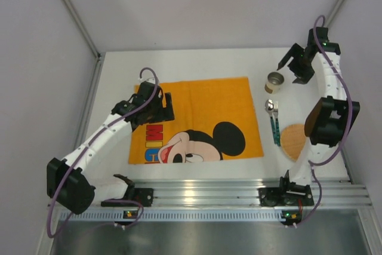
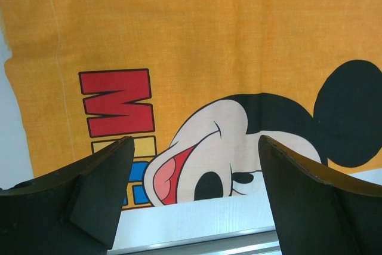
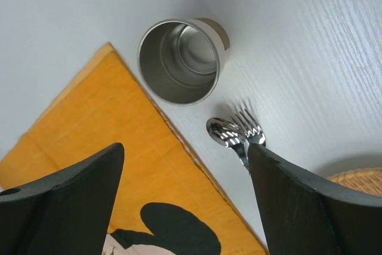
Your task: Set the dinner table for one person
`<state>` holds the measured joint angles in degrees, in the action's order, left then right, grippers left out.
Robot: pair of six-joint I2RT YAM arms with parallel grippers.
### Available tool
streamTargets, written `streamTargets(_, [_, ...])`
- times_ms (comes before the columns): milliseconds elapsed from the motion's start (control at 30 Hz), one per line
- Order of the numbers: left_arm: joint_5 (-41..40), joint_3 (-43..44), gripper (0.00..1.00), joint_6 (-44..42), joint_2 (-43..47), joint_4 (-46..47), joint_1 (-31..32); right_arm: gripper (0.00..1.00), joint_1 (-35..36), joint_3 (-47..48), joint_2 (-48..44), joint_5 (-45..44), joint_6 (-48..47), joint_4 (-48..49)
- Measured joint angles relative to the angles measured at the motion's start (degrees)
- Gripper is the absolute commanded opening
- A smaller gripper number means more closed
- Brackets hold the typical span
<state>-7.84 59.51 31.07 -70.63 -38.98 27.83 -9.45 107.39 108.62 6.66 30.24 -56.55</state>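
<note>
An orange Mickey Mouse cloth [image 1: 197, 117] lies flat in the middle of the white dinner table [image 1: 179, 64]. My left gripper [image 1: 169, 107] hovers open over the cloth's left part. In the left wrist view the cloth [image 2: 209, 40] fills the frame behind the empty left gripper [image 2: 196, 141]. A steel cup [image 1: 274, 82] stands upright just off the cloth's far right corner, with a spoon and fork [image 1: 273, 117] lying side by side nearer me. My right gripper [image 1: 289, 68] hangs open above the cup [image 3: 179, 64], with nothing between the fingers of the right gripper [image 3: 185, 147].
A round wicker coaster [image 1: 293, 140] lies right of the cutlery, partly hidden by the right arm. An aluminium rail [image 1: 203, 195] runs along the near edge. Grey walls close in on the left, back and right. Bare white table [image 3: 298, 40] surrounds the cup.
</note>
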Motion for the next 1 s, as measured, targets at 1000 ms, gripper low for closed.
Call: streamTargets(1000, [3.78,6.91,0.89,0.63,-7.93,-1.36,-0.02,0.48,-0.22,8.24,19.19,-5.07,-4.35,-0.02])
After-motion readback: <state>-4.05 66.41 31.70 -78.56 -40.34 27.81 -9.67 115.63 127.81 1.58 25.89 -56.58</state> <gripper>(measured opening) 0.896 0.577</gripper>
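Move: The cup stands about 5 cm ahead of the right hand and 2 cm to its left, its middle some 15 cm below. Behind the cup lie the spoon, 10 cm back and 3 cm left of this hand, and the fork, 10 cm back and 1 cm left; the orange cloth's middle is about 35 cm left and 10 cm back, all roughly 19 cm down. From the left hand the cup is some 21 cm ahead and 44 cm to the right, 12 cm lower. Straddling the near right part of the cup's rim, one finger at the mouth and the other outside the wall, the right hand begins to close, not yet visibly gripping. It gets there by sinking about 11 cm, easing some 3 cm forward and a little right as the fingers tip steeper by about 10 degrees. The left hand, open, drifts about 3 cm right and forward above the cloth. ##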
